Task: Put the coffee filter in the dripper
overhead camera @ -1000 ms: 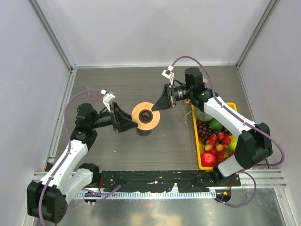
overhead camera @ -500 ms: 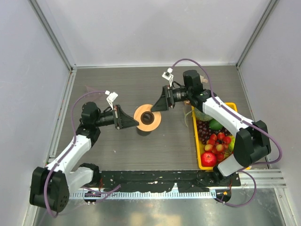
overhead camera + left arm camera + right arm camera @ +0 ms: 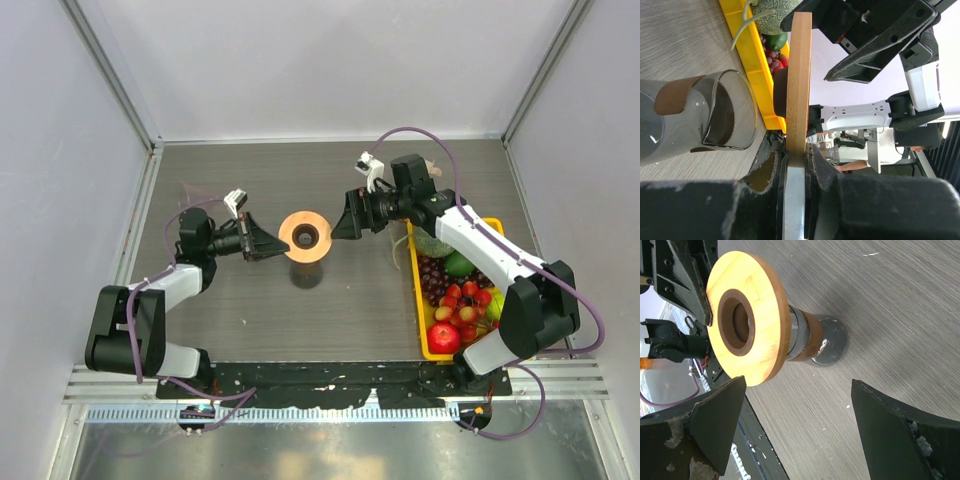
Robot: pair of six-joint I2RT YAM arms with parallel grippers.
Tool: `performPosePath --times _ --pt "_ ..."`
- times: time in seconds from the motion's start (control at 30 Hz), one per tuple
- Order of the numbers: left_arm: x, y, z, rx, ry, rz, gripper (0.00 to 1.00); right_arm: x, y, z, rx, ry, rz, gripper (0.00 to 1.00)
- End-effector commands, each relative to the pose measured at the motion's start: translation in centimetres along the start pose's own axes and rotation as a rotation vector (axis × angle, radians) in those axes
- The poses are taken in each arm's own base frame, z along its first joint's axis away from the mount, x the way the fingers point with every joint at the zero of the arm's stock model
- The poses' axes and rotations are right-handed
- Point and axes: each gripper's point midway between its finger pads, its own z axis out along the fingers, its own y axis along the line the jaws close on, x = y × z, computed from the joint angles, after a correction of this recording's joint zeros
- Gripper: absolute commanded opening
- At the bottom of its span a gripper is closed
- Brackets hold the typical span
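Note:
The dripper (image 3: 305, 233) shows as a round orange-brown collar with a dark centre hole. My left gripper (image 3: 272, 247) is shut on the collar's left edge; in the left wrist view the collar (image 3: 800, 75) stands edge-on between the jaws (image 3: 797, 152). It hangs just off the mouth of a glass carafe (image 3: 715, 115) with a brown band. My right gripper (image 3: 345, 218) is open to the right of the collar, touching nothing. In the right wrist view the dripper (image 3: 765, 315) lies beyond its spread fingers (image 3: 797, 385). The coffee filter is out of view.
The carafe (image 3: 305, 275) stands on the dark wood-grain table under the dripper. A yellow tray (image 3: 415, 290) of fruit sits at the right, under the right arm. White walls close the table at the back and both sides.
My left gripper has shut on the dripper's collar. My right gripper has let go of it, opened wide and drawn back a little. The collar has shifted slightly toward the back.

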Motion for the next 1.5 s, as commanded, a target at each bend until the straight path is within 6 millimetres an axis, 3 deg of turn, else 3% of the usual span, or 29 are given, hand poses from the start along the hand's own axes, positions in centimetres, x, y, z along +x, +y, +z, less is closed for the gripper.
performPosePath --times 0.0,0.2,0.67,0.9,1.07,1.37,1.47 --pt "0.1 -2.1 -0.3 0.054 0.035 0.073 0.00 -1.4 0.7 -1.2 0.018 -0.049 -0.072 0.93" --pt "0.9 -0.1 -0.6 0.006 0.053 0.041 0.00 -1.1 0.7 -0.9 0.003 -0.037 -0.059 0.93" --pt "-0.3 1.6 -0.2 -0.013 0.055 -0.002 0.00 -0.9 1.0 -0.6 -0.026 -0.024 -0.051 0.92" --pt "-0.2 3.0 -0.1 -0.029 0.074 -0.044 0.05 -0.7 0.8 -0.4 -0.029 -0.015 -0.047 0.92" --pt "-0.3 3.2 -0.5 -0.041 0.060 -0.038 0.20 -0.7 0.8 -0.5 -0.029 -0.014 -0.047 0.92" --pt "-0.8 3.2 -1.5 -0.049 0.023 -0.019 0.62 -0.7 1.0 -0.5 -0.034 -0.012 -0.051 0.92" --pt "-0.4 2.6 -1.8 -0.046 0.026 0.004 0.68 -0.6 1.1 -0.6 -0.039 -0.012 -0.055 0.92"
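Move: The glass carafe that the dripper is bound for stands under and beyond the left fingertips: its middle some 4 cm to the right, about 1 cm ahead and roughly 11 cm below. The wooden-rimmed dripper, still pinched at its left edge and clear above the carafe mouth, has its middle about 4 cm right, 1 cm ahead, at finger height. From the right hand, the carafe lies about 8 cm left, 2 cm back and 12 cm below. The dripper, held by the rim, is lowered by the left hand about 4 cm onto the carafe mouth, with a slight dip back and then forward again and a tilt of some 5 to 10 degrees. Once down, the left fingers open wide, let go of the rim and ease off a centimetre or two to the left. ##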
